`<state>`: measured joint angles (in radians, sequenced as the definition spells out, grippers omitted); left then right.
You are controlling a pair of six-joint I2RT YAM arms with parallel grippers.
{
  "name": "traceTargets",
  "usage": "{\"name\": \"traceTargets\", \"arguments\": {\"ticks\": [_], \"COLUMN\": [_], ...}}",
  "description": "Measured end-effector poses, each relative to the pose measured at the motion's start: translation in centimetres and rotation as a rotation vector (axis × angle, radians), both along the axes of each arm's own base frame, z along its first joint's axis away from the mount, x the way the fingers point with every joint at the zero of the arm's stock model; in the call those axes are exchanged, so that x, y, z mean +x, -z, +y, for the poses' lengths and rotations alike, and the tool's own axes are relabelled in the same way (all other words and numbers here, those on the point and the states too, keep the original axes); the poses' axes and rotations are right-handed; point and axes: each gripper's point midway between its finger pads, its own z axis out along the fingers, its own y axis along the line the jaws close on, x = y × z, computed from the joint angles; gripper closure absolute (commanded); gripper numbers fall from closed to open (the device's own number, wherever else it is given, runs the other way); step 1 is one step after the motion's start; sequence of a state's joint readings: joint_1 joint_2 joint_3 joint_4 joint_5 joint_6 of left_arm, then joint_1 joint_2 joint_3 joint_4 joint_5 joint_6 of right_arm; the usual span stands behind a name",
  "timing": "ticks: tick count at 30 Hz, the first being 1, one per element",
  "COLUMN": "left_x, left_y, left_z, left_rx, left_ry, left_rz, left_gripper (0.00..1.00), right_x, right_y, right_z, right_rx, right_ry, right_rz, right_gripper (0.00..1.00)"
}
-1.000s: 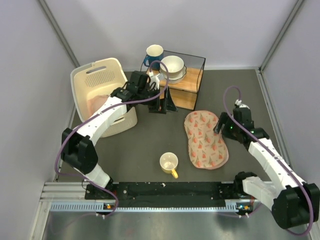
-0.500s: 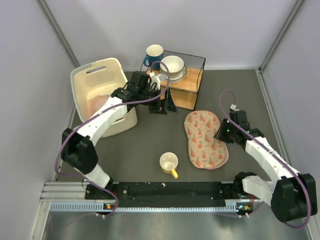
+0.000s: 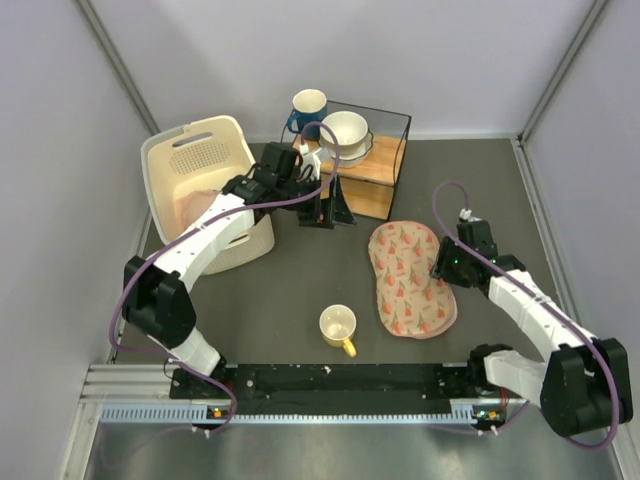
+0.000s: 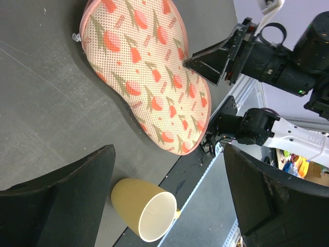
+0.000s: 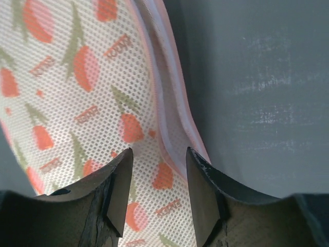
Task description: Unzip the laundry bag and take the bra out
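The laundry bag lies flat on the dark table, peanut-shaped, beige mesh with red-orange prints and pink trim, and looks zipped. A small white zip pull pokes out at one end. My right gripper is low over the bag's right edge, jaws partly open and straddling the pink trim without pinching it. My left gripper hangs wide open and empty beside the wooden box, well away from the bag. The bra is hidden.
A yellow mug stands left of the bag. At the back, a black-framed wooden box carries a white bowl, with a blue mug behind. A white basket on the left holds something pale pink.
My right gripper has come down and left onto the bag's right edge, and its jaws have narrowed. The left arm and the bag have not moved.
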<state>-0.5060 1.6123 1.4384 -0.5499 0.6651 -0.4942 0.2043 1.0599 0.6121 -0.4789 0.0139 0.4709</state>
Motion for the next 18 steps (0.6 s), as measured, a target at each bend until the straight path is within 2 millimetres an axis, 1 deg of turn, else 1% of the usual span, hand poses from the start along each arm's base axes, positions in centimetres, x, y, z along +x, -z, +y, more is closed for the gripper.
{"name": "traceTargets", "arguments": {"ticks": [1,3,4,5,6,10,12,16,18], "left_x": [0.0,0.0,0.0,0.0,0.0,0.0,0.0,0.0,0.0], "left_y": [0.0,0.0,0.0,0.0,0.0,0.0,0.0,0.0,0.1], "left_z": [0.0,0.0,0.0,0.0,0.0,0.0,0.0,0.0,0.0], "left_rx": [0.0,0.0,0.0,0.0,0.0,0.0,0.0,0.001,0.004], "left_ry": [0.0,0.0,0.0,0.0,0.0,0.0,0.0,0.001,0.004], "left_rz": [0.0,0.0,0.0,0.0,0.0,0.0,0.0,-0.001,-0.005], "left_gripper": [0.08,0.08,0.08,0.09,0.09,0.09,0.09,0.09,0.09], "right_x": [-0.1,-0.2,-0.2,-0.2,-0.1,0.4,0.5,0.9,1.2], "right_y": [0.5,1.2,1.3,1.4,1.3,0.6,-0.2,-3.0,-5.0], "right_z": [-0.1,-0.2,-0.2,-0.2,-0.1,0.1,0.1,0.0,0.0], "right_rx": [-0.011,-0.021,-0.022,-0.023,-0.019,-0.015,-0.011,-0.008,-0.007], "right_ry": [0.0,-0.004,-0.008,-0.011,-0.014,-0.021,-0.021,-0.021,-0.026], "right_rz": [0.019,0.046,0.052,0.051,0.048,0.019,-0.009,-0.081,-0.126], "right_gripper": [0.62,0.73,0.81,0.97,1.0,1.0,1.0,1.0,1.0]}}
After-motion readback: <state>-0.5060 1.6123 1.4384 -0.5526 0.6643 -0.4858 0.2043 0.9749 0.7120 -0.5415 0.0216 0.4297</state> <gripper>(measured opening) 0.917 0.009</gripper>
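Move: The edge of the laundry bag's upper layer lies between the right hand's half-open fingertips, about 1 cm below the hand point. The bag's lower lip is some 2 cm to its right and 2 cm lower; the bag's middle lies roughly 5 cm left and 2 cm back, and the mug some 24 cm left and 12 cm back. From the left hand, that upper edge is about 23 cm right, 6 cm back and 18 cm below. Down a little over 1 cm goes the right hand, its fingers shutting fully from half open to pinch the edge of the bag's upper layer. It then turns back and rises about 6 cm from its lowest point, easing slightly forward, with the fingertips tilting up some 10 degrees and the mesh kept pinched. ##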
